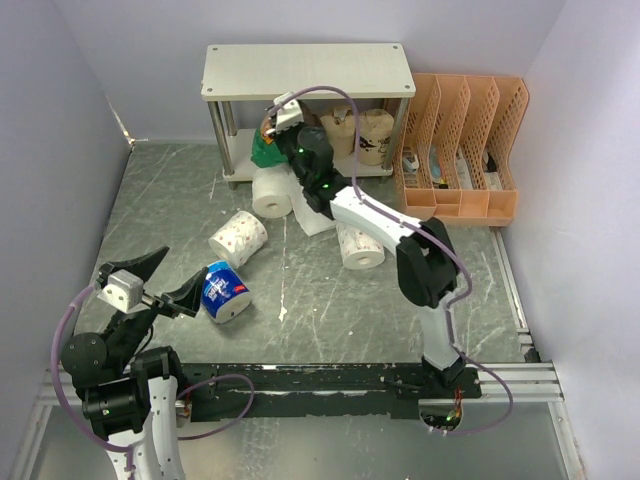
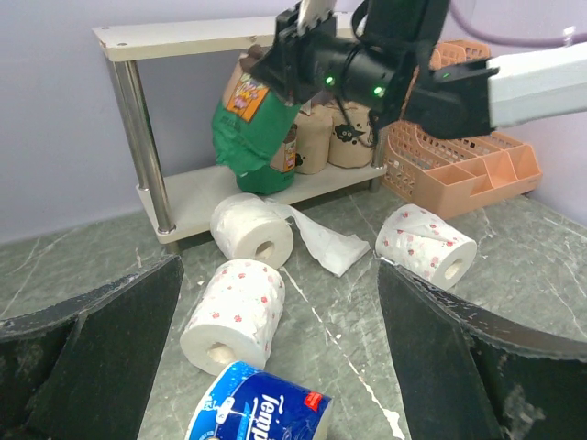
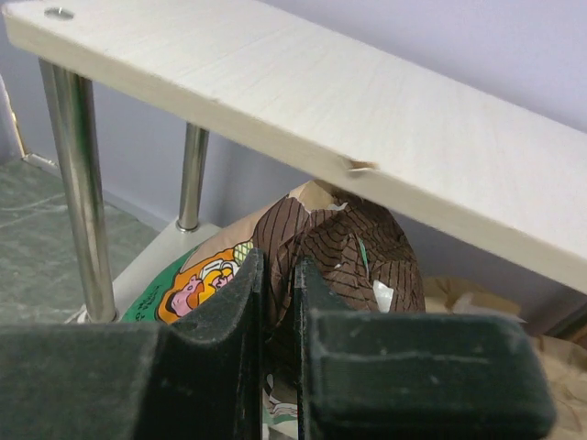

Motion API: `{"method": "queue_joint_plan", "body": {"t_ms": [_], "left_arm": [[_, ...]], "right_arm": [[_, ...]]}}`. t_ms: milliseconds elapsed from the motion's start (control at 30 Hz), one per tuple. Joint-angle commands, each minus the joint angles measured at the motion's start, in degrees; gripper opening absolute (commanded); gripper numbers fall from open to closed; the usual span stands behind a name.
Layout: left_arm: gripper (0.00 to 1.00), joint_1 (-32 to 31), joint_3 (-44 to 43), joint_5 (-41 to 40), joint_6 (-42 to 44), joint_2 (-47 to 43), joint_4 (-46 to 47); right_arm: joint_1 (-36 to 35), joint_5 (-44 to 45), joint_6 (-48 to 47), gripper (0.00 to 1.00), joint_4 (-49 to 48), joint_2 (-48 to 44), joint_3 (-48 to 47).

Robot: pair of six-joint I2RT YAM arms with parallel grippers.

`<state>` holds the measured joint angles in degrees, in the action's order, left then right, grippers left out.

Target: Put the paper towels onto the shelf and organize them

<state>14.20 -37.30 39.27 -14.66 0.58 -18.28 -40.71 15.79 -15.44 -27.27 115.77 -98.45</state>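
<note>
The shelf stands at the back. My right gripper is shut on the crumpled brown top of a green-wrapped paper towel roll, which hangs tilted at the shelf's front left, above the lower board. In the right wrist view the wrapper sits just under the top board. Two tan rolls stand on the lower board. My left gripper is open near a blue-white roll. On the table lie a patterned roll, a plain white roll with a loose sheet and another patterned roll.
An orange perforated file organizer stands right of the shelf against the back wall. Purple walls close in the left, back and right sides. The right arm stretches across the table's middle toward the shelf.
</note>
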Motion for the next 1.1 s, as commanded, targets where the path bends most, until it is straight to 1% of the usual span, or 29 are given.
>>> {"method": "queue_joint_plan", "body": {"t_ms": [0,300,400,533,633,833,867,900,967,1000,1033,1067], "left_arm": [[0.99,0.0,0.0,0.1,-0.4,-0.3,1.0],[0.99,-1.3,0.2,0.5,-0.6,-0.6,1.5],[0.99,-1.6,0.4,0.8,-0.7,-0.6,1.7],[0.99,-1.7,0.6,1.2,-0.6,-0.7,2.1],[0.99,-1.7,0.6,1.2,-0.7,-0.8,2.3],[0.99,-1.7,0.8,1.5,-0.8,-0.8,2.6],[0.99,-1.7,0.8,1.5,-0.7,-0.8,2.6],[0.99,-1.6,0.7,1.4,-0.7,-0.7,2.5],[0.99,-1.6,0.6,1.3,-0.7,-0.8,2.4],[0.99,-1.6,0.5,1.1,-0.6,-0.8,2.2],[0.99,-1.6,0.4,1.0,-0.6,-0.7,2.1],[0.99,-1.6,0.4,0.9,-0.6,-0.7,2.0]], "right_arm": [[-2.0,2.3,-4.1,0.0,-6.7,6.6,-5.9],[-3.9,6.6,-10.6,0.0,-14.5,21.8,-19.5],[-4.5,7.6,-13.8,0.0,-13.9,29.2,-26.7],[-4.6,8.3,-16.9,0.0,-12.9,36.4,-35.6],[-4.1,7.4,-16.5,0.0,-11.9,39.0,-39.0],[-3.2,5.8,-15.2,0.0,-10.4,40.2,-40.6],[-3.1,6.0,-15.1,0.03,-10.2,39.9,-40.4],[-3.2,6.4,-15.0,0.27,-10.7,39.3,-39.4],[-3.2,6.6,-15.2,0.8,-12.2,37.5,-36.5],[-3.3,6.5,-15.0,0.97,-12.4,36.3,-35.0],[-3.3,6.0,-14.2,1.0,-11.8,34.8,-33.9],[-3.4,4.9,-13.0,1.0,-10.7,33.1,-32.5]]}}
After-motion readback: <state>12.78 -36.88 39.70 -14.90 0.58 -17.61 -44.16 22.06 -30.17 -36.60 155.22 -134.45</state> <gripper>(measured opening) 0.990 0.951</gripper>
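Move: My right fingers still pinch the brown top of the green towel pack in front of the shelf. Its spot, the lower board's left end, lies about 10 cm ahead, 10 cm left and 20 below my hand. The green pack already shelved is about 10 cm ahead and 5 right, the front-left post 3 ahead and 14 left; a white roll lies 28 cm below, 3 back and 2 left. From my left hand that spot is some 47 cm ahead, 10 right. I carry the pack down and left with my right hand while pushing forward beneath the upper board, some 12 cm down, 9 left and 7 forward, into the gap between the shelved green pack and the left post. My wrist tips up and rolls left-side-down by about 10 degrees; then, almost halted, I open my fingers wide and let go of the brown top. ##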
